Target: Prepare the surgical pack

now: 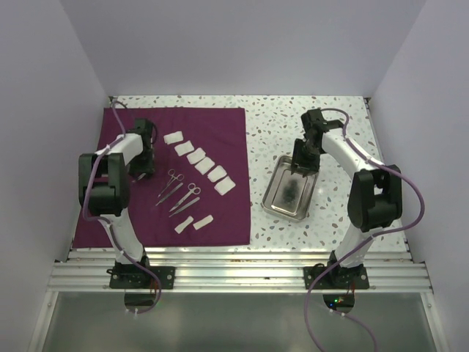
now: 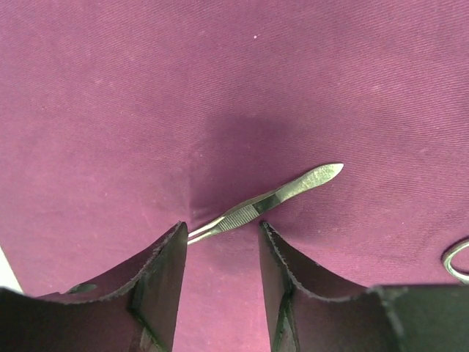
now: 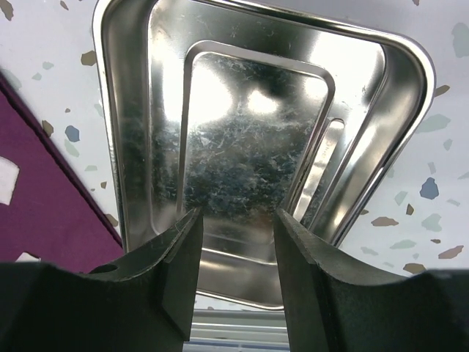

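Observation:
The maroon cloth (image 1: 212, 125) lies flat on the left of the table. On it are a diagonal row of white gauze pads (image 1: 199, 157), two more pads (image 1: 193, 222), and scissors and forceps (image 1: 176, 192). My left gripper (image 2: 223, 229) is open just above the cloth. A pair of tweezers (image 2: 271, 202) lies flat on the cloth right at its fingertips, and the slim end is between them. The steel tray (image 1: 277, 203) with a slim metal instrument in it sits on the bare table to the right. My right gripper (image 3: 238, 216) hangs open over the tray (image 3: 132, 110) near its far end.
In the top view my left gripper (image 1: 143, 170) is at the cloth's left part and my right gripper (image 1: 299, 167) is at the tray's far rim. A scissors ring (image 2: 456, 260) shows at the left wrist view's right edge. Walls enclose the speckled table (image 1: 330, 117).

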Motion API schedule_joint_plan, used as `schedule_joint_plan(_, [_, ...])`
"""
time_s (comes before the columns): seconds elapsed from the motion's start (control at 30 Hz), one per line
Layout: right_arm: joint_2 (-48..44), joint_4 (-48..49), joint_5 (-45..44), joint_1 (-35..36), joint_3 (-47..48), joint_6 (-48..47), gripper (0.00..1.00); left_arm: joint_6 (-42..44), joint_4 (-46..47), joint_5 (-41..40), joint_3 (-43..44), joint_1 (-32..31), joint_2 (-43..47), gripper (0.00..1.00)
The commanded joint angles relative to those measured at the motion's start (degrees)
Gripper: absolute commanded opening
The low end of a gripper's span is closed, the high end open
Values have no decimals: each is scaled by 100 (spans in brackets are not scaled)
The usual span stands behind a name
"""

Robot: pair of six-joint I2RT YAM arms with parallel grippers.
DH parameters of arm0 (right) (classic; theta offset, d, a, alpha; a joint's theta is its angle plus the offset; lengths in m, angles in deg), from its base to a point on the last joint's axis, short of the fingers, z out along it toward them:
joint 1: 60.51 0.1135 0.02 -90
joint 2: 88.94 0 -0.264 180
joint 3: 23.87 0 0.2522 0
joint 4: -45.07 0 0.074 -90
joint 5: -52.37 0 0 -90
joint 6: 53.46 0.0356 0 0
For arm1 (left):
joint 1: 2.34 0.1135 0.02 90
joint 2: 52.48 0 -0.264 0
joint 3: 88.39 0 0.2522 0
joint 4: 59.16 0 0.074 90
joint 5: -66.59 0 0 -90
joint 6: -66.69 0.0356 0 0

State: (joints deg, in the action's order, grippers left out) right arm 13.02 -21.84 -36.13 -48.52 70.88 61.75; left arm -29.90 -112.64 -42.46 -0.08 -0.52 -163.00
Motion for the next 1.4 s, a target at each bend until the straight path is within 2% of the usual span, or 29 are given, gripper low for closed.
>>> schedule_joint_plan(0.0, [-264,15,184,14,-4,-104,47,131,202,279,157,134,-110,46])
schedule_joint_plan(0.17, [-299,41,211,40,-4,-130,47,149,193,437,227,195,-224,39])
schedule_joint_plan(0.3, [-299,32,211,40,-4,-139,47,132,149,507,289,204,-260,28])
schedule_joint_plan(0.53, [-343,15,290,102,57,-122,47,-70,-97,657,324,213,56,17])
schedule_joint_plan(0.67, [-369,-3,474,207,180,-122,47,-281,-290,963,306,204,381,1])
schedule_joint_plan(0.7, [-360,32,761,277,206,-157,47,-325,-360,1069,280,196,478,0])
schedule_joint_plan(0.87, [-158,706,2415,690,303,-96,47,-685,-387,2255,-245,-6,1435,0])
schedule_joint_plan(0.93, [-97,1085,2940,997,172,316,47,-826,-326,2867,-475,-147,1873,0])
schedule_joint_plan(1.03, [-123,2253,3530,1332,-152,1247,47,-1360,-28,3834,-949,-489,2454,0])
schedule_joint_plan(1.07, [-132,2926,3629,1489,-249,1519,48,-1510,121,4030,-1159,-673,2569,0])
schedule_joint_plan(1.17, [-149,3738,3656,1692,-330,2233,47,-2089,386,4619,-1468,-1060,2939,0])
schedule_joint_plan(1.23, [-132,3838,3586,1833,-190,2348,46,-2346,737,5066,-1609,-1386,3106,0])
schedule_joint_plan(1.37, [61,3347,3296,1912,39,2322,45,-2707,949,5113,-1593,-1904,3230,0])
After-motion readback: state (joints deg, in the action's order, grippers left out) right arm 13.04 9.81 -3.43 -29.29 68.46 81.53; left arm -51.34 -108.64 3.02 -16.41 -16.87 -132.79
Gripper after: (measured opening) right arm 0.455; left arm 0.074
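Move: The tweezers lie almost under my left fingers, their middle about 1 cm ahead, 1 cm to the right and 1 cm below. The ring-handled clamp is some 11 cm to my left hand's right and 4 cm back, the nearest scalpel just behind it, 11 cm right and 7 cm back; the nearest gauze is 12 cm right, 15 cm ahead. From my right hand the tweezers are roughly 60 cm left, 3 cm ahead and 8 cm lower; the tray's middle sits about 5 cm back, 2 cm left and 9 cm below. I close my half-open left fingers on the ridged part of the tweezers with hardly a shift, then carry them about 23 cm right over the clamp, rising 11 cm and drawing back 8, the fingers swinging some 50 degrees to point rightward. After waiting, my right hand leaves the tray and sweeps about 24 cm left to meet them, rising 7 cm, fingers half open and tilting leftward. ##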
